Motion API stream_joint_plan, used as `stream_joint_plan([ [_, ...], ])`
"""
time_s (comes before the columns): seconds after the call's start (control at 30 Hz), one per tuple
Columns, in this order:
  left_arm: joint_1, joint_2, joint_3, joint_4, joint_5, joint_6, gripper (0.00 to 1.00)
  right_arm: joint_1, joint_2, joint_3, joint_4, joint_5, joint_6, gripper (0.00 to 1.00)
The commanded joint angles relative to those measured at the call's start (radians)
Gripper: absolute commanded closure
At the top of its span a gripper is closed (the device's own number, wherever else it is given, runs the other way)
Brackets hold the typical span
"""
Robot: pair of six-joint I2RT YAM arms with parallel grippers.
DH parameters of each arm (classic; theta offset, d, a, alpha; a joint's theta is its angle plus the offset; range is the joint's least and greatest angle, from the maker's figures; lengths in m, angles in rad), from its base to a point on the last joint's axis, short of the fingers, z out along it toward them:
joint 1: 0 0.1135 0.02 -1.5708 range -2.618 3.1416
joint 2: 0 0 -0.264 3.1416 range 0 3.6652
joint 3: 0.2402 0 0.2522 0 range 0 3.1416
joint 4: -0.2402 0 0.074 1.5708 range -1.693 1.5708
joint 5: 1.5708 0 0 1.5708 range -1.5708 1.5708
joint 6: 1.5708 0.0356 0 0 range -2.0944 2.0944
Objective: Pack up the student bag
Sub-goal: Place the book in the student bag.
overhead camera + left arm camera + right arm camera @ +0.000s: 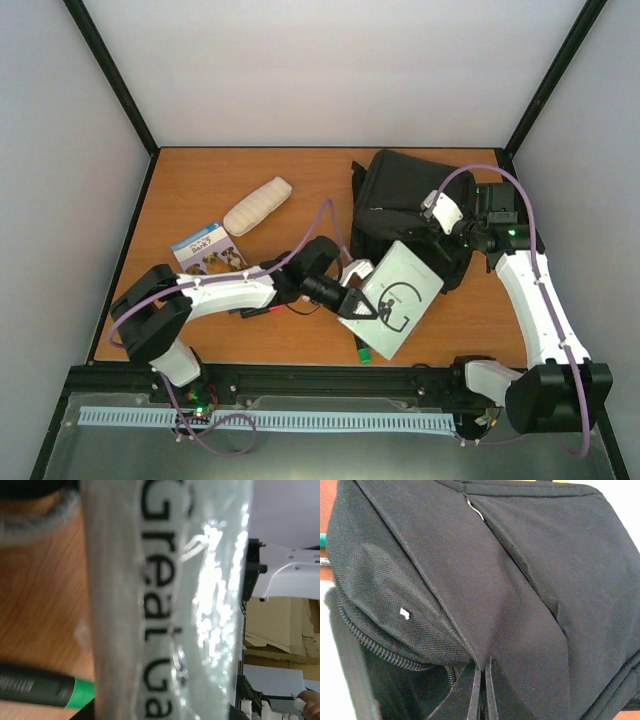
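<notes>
The student bag, a big black backpack, lies at the back right of the table. My right gripper is shut on a fold of its top fabric, holding the flap up; the zip opening gapes at lower left in the right wrist view. My left gripper is shut on the lower left edge of a white plastic-wrapped book with black lettering. The book's upper corner rests against the bag's mouth. The left fingertips are hidden behind the book in the left wrist view.
A black marker with a green cap lies under the book near the front edge. A cream padded pouch and a small blue picture book sit at the left. A red pen lies under my left arm.
</notes>
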Motion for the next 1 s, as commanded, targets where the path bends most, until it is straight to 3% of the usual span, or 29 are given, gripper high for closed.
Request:
stream_joint_plan([
  [0.0,-0.006,0.057,0.139,0.159,0.095,0.023,0.99,-0.002,-0.060,0.021,0.019,-0.066,0.008,0.97],
  [0.3,-0.005,0.234,0.276,0.177,0.130,-0.020,0.99,-0.003,-0.126,0.026,0.022,-0.084,0.022,0.97],
  [0.47,0.007,0.265,0.259,0.232,0.062,-0.114,0.99,-0.003,-0.123,0.023,-0.029,-0.097,-0.017,0.97],
  [0.77,0.036,0.255,0.161,0.602,-0.031,-0.361,0.99,-0.003,-0.135,0.025,-0.087,-0.109,-0.130,0.97],
  [0.97,0.059,0.263,0.125,0.615,-0.136,-0.405,0.99,-0.004,-0.137,0.015,-0.098,-0.106,-0.153,0.97],
])
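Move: The left hand already holds the book, whose middle lies about 6 cm to its right and 2 cm ahead. The bag's mouth is some 13 cm ahead of that hand, 10 cm to its right and slightly lower; the green marker lies about 11 cm behind the hand, level sideways, 13 cm down. From the right hand, which already pinches the bag's top flap, the mouth is about 4 cm back, 4 cm to the left and 11 cm below. Keeping its pinch on the book's near-left edge, the left hand carries the book right about 5 cm, then forward about 5 cm into the bag's mouth, turning some 10 degrees counter-clockwise late on. The right hand, still gripping the top flap, lifts it a little and draws it back about 3 cm over the book's far end. ##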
